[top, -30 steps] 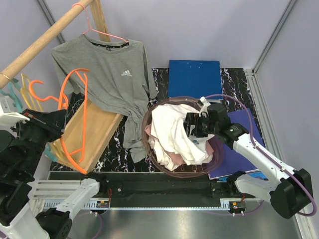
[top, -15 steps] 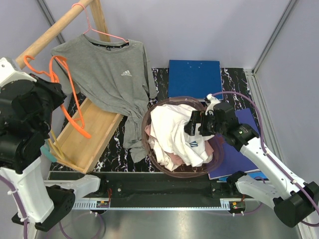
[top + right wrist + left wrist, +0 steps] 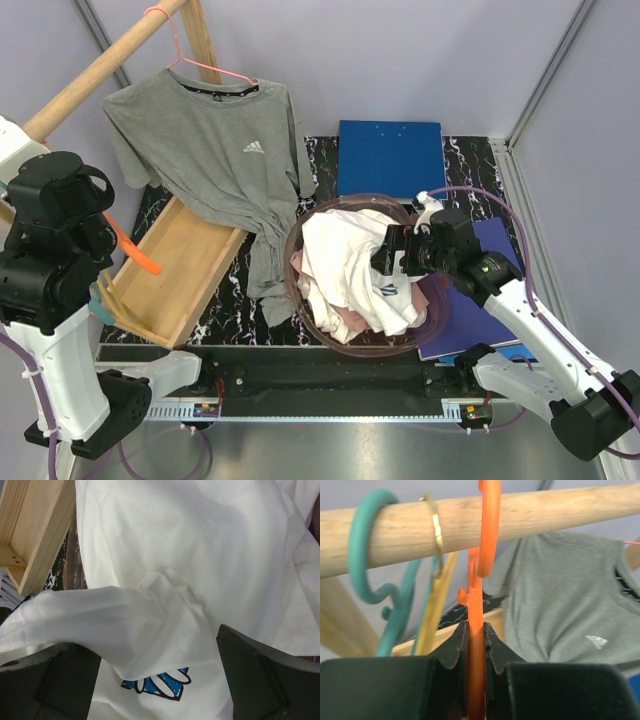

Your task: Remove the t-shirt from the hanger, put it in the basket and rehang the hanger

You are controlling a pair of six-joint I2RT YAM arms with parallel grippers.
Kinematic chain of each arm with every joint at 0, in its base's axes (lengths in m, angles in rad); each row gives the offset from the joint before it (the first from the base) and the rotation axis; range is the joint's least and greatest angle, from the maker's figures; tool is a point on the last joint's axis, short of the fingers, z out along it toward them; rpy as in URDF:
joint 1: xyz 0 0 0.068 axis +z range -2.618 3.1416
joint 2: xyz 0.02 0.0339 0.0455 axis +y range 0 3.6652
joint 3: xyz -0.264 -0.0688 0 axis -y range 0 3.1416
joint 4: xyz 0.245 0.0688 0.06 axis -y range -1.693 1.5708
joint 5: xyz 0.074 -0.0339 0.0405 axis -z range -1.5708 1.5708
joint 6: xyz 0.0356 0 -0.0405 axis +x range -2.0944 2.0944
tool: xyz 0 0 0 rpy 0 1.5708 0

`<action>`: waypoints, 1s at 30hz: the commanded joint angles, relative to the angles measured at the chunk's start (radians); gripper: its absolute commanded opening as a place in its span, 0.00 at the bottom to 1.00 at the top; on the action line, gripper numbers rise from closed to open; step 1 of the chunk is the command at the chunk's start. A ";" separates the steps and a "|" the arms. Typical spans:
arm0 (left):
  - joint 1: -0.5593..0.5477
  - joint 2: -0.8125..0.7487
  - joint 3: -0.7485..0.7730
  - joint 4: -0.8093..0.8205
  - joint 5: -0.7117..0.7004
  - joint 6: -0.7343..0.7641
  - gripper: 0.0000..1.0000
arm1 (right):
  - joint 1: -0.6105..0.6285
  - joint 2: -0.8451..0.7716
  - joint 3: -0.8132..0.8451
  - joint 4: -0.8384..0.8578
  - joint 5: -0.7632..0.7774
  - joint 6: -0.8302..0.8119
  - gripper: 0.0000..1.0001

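Note:
A grey t-shirt (image 3: 220, 160) hangs on a pink hanger (image 3: 215, 70) from the wooden rod (image 3: 90, 75) at the back left. My left arm (image 3: 55, 230) is raised beside the rod. My left gripper (image 3: 476, 630) is shut on an orange hanger (image 3: 476, 650), whose hook (image 3: 490, 530) crosses the front of the rod (image 3: 545, 510). The grey t-shirt (image 3: 560, 605) hangs just to its right. My right gripper (image 3: 392, 255) is open above a white t-shirt (image 3: 175, 555) with a blue print, its left finger under a fold of the shirt.
A teal hanger (image 3: 360, 555) and a yellow hanger (image 3: 437, 605) hang on the rod left of the orange one. A round basket (image 3: 300, 305) holds the white and pink clothes. A wooden tray (image 3: 180, 270) lies below the shirt. A blue folder (image 3: 390, 155) lies behind the basket.
My left arm has carried the orange hanger from over the wooden tray across to the rod. My right gripper has stayed over the basket, shifting only slightly.

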 commanded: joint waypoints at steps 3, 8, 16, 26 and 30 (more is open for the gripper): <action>0.000 -0.018 -0.112 0.049 -0.175 0.051 0.00 | 0.002 0.006 -0.021 0.030 -0.008 0.018 1.00; 0.000 -0.006 -0.156 0.072 -0.222 0.080 0.00 | 0.002 0.015 -0.024 0.036 -0.022 0.026 1.00; 0.000 -0.010 -0.210 0.108 -0.230 0.108 0.00 | 0.002 0.009 -0.026 0.035 -0.025 0.029 1.00; 0.000 -0.061 -0.149 0.043 -0.046 0.102 0.66 | 0.004 0.021 -0.050 0.052 -0.037 0.033 1.00; 0.000 -0.064 -0.055 -0.028 0.066 0.060 0.67 | 0.002 0.017 -0.053 0.058 -0.035 0.029 1.00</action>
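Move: My left hand grips the orange hanger, its hook already over the wooden rail, and that spot on the rail is about 3 cm ahead, 2 cm left and 7 cm above. The gold ring is 1 cm ahead and 4 cm left, and the teal hanger's hook 1 cm back and 7 cm left, both at rail height. The grey t-shirt hangs some 20 cm ahead, 12 cm right and 8 cm lower. From my right hand the rail spot is roughly 47 cm left, level fore-and-aft, 37 cm up. I sink my left hand about 3 cm, easing some 2 cm left and turning the wrist roughly 15 degrees, to settle the orange hanger's hook onto the rail. There I pause, then spread the fingers well apart and let go of it, edging slightly back to the right. My right hand, fingers still wide open, dips about 2.5 cm over the white shirt in the basket. ##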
